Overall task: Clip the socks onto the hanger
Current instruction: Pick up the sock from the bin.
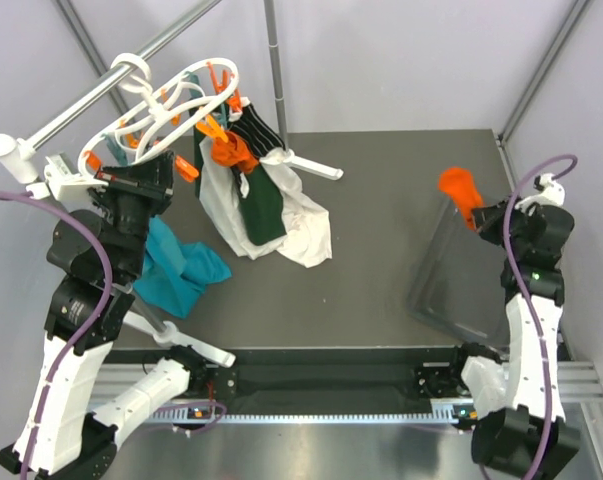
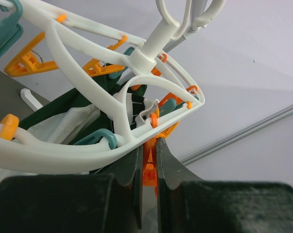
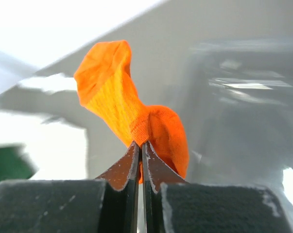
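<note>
The white oval hanger (image 1: 171, 100) hangs by its hook from the rail at the back left, with orange clips dangling from its ring (image 2: 83, 102). My left gripper (image 2: 148, 143) is under the ring's edge, shut on one orange clip (image 2: 151, 170). In the top view the left gripper (image 1: 177, 168) is at the hanger's near side. A dark striped sock (image 1: 256, 132) hangs from the hanger's right side. Far right, above the clear bin, my right gripper (image 1: 481, 215) is shut on an orange sock (image 1: 459, 188). The orange sock (image 3: 122, 97) sticks up from the right gripper (image 3: 140, 145).
A clear plastic bin (image 1: 451, 285) stands at the right of the dark table. White and dark green cloths (image 1: 266, 215) hang from the hanger down to the table. A teal cloth (image 1: 181, 265) lies by the left arm. The grey metal rail (image 1: 81, 100) crosses the back left.
</note>
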`<state>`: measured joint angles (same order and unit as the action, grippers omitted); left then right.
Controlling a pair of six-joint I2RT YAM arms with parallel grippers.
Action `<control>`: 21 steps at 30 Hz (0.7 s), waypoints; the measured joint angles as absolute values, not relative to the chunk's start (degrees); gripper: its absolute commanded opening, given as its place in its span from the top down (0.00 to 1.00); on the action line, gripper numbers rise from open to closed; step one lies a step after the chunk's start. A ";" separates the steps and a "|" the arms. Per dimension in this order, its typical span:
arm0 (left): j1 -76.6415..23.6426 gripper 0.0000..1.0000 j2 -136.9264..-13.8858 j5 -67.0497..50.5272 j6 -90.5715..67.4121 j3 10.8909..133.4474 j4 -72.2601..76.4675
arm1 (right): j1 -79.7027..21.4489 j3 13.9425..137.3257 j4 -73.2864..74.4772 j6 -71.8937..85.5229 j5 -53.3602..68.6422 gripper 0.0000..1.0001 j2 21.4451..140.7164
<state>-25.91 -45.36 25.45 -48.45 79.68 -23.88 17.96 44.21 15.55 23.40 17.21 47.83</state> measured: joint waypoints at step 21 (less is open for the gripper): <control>-25.85 1.00 -45.34 24.93 -49.63 79.31 -23.14 | -29.06 55.68 13.80 25.85 21.23 1.00 52.42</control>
<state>-25.85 -45.34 24.93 -49.63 79.31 -23.14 -29.06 55.68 13.80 25.85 21.23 52.42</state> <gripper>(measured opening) 0.125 0.009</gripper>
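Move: The right gripper already holds the orange sock in the air. The clip in the left gripper's fingers, where it is being taken, lies about 57 cm to its left, 5 cm back and 25 cm higher. The hung sock is 47 cm left, 3 cm ahead and 16 cm up; the bin's middle is 9 cm right, 6 cm back and 21 cm below. From the left hand the clip sits 1 cm ahead, 1 cm right and 1 cm down. Keep the right fingers shut on the orange sock and sweep it fast to the left, about 25 cm, from beside the bin out towards the hung clothes, drawing back and climbing several centimetres on the way. Swing the wrist counter-clockwise some 60 degrees and lift the fingertips a little; at the end ease slightly forward and right and unwind about 10 degrees. ##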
